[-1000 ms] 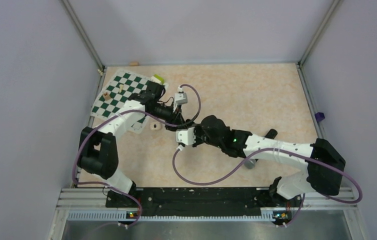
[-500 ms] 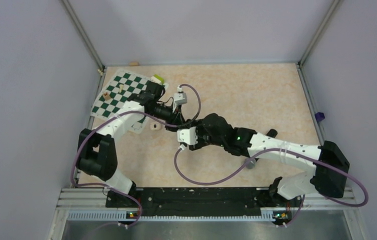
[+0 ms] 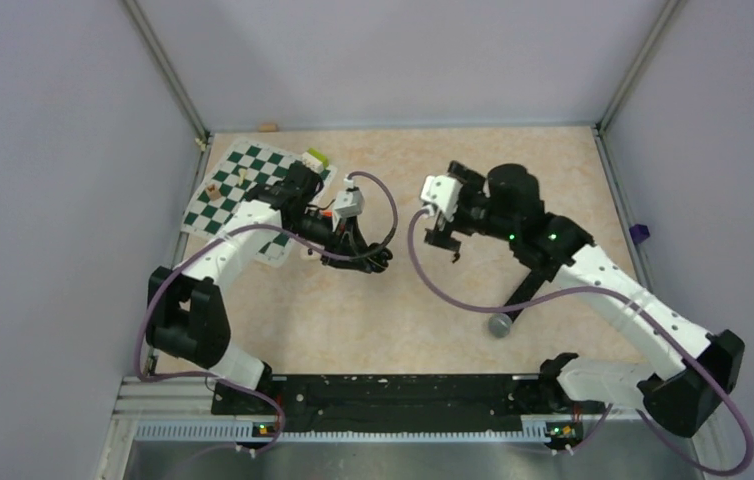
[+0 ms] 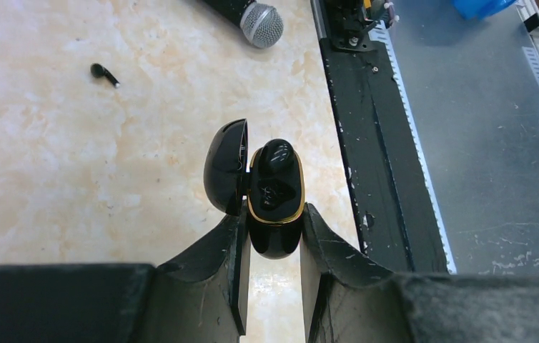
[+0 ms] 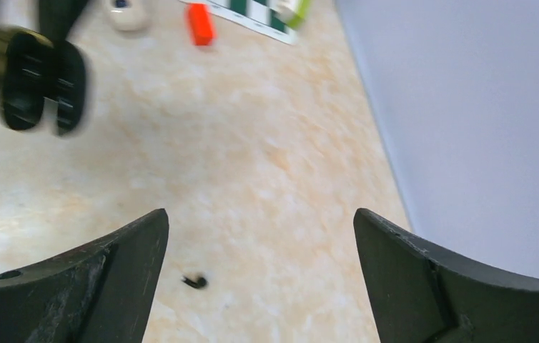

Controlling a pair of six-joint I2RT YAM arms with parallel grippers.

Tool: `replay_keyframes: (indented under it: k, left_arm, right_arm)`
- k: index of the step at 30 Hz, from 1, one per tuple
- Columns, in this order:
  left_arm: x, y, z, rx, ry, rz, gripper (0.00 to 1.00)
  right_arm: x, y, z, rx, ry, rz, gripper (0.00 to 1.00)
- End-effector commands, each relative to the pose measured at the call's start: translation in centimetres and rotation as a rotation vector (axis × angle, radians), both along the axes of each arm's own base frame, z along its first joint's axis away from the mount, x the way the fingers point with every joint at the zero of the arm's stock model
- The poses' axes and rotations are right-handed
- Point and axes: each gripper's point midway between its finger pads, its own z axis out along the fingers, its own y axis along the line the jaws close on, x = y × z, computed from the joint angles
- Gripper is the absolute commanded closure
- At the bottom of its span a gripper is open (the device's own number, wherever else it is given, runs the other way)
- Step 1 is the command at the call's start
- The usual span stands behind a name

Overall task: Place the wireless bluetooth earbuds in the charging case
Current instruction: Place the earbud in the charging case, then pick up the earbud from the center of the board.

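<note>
My left gripper [image 4: 274, 214] is shut on the charging case [image 4: 275, 204], a glossy black pill with a gold rim, held well above the table. Its lid [image 4: 224, 175] stands open to the left. One earbud [image 4: 275, 158] sits in the case's top socket. The other earbud [image 4: 104, 73] lies loose on the table, seen between my right fingers as a small black piece [image 5: 195, 281]. My right gripper [image 5: 259, 214] is open and empty, hovering over that earbud. From above, the left gripper [image 3: 368, 257] and right gripper [image 3: 442, 236] are well apart.
A microphone with a grey head [image 3: 499, 325] lies under the right arm near the front. A green chessboard [image 3: 238, 185] with small pieces lies at the back left, with an orange-red block [image 5: 200, 23] and a cream-white round object [image 5: 127, 13] beside it. The black base rail [image 4: 367, 143] runs along the near edge.
My right gripper has opened wide and drawn away from the case, up and to the right. The left gripper has stayed shut on the case and shifted slightly.
</note>
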Motion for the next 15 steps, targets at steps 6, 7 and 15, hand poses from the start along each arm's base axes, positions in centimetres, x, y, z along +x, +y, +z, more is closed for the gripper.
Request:
replay_keyframes:
  k: [6, 7, 15]
  left_arm:
    - [4.0, 0.5, 3.3, -0.024, -0.233, 0.274, 1.0]
    - [4.5, 0.6, 3.4, -0.017, -0.246, 0.307, 1.0]
    - [4.7, 0.1, 4.2, -0.028, -0.215, 0.324, 1.0]
  right_arm:
    - [3.6, -7.4, -11.2, -0.191, 0.341, -0.304, 0.09]
    - [3.8, -7.9, -12.8, -0.206, 0.396, -0.34, 0.12]
    - [4.7, -9.9, -19.8, -0.238, 0.727, -0.559, 0.32]
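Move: The earbud still on the table lies about 6 cm ahead of the wide-open right hand, 7 cm to its right and some 26 cm below. The charging case, open in the left hand's fingers, is about 10 cm left of the right hand, 5 cm back and 8 cm lower. The microphone's middle sits about 14 cm right of the earbud and 9 cm nearer the bases. From the left hand the earbud is some 11 cm ahead, 17 cm right and 19 cm down. Towards the loose earbud the right hand swings out to the right and forward, away from the case, then drops about 20 cm. It tips its fingers down some 35 degrees, turns clockwise and narrows them partway, not yet touching. The left hand keeps its grip on the case, carries it forward and a little up, and turns counter-clockwise. ##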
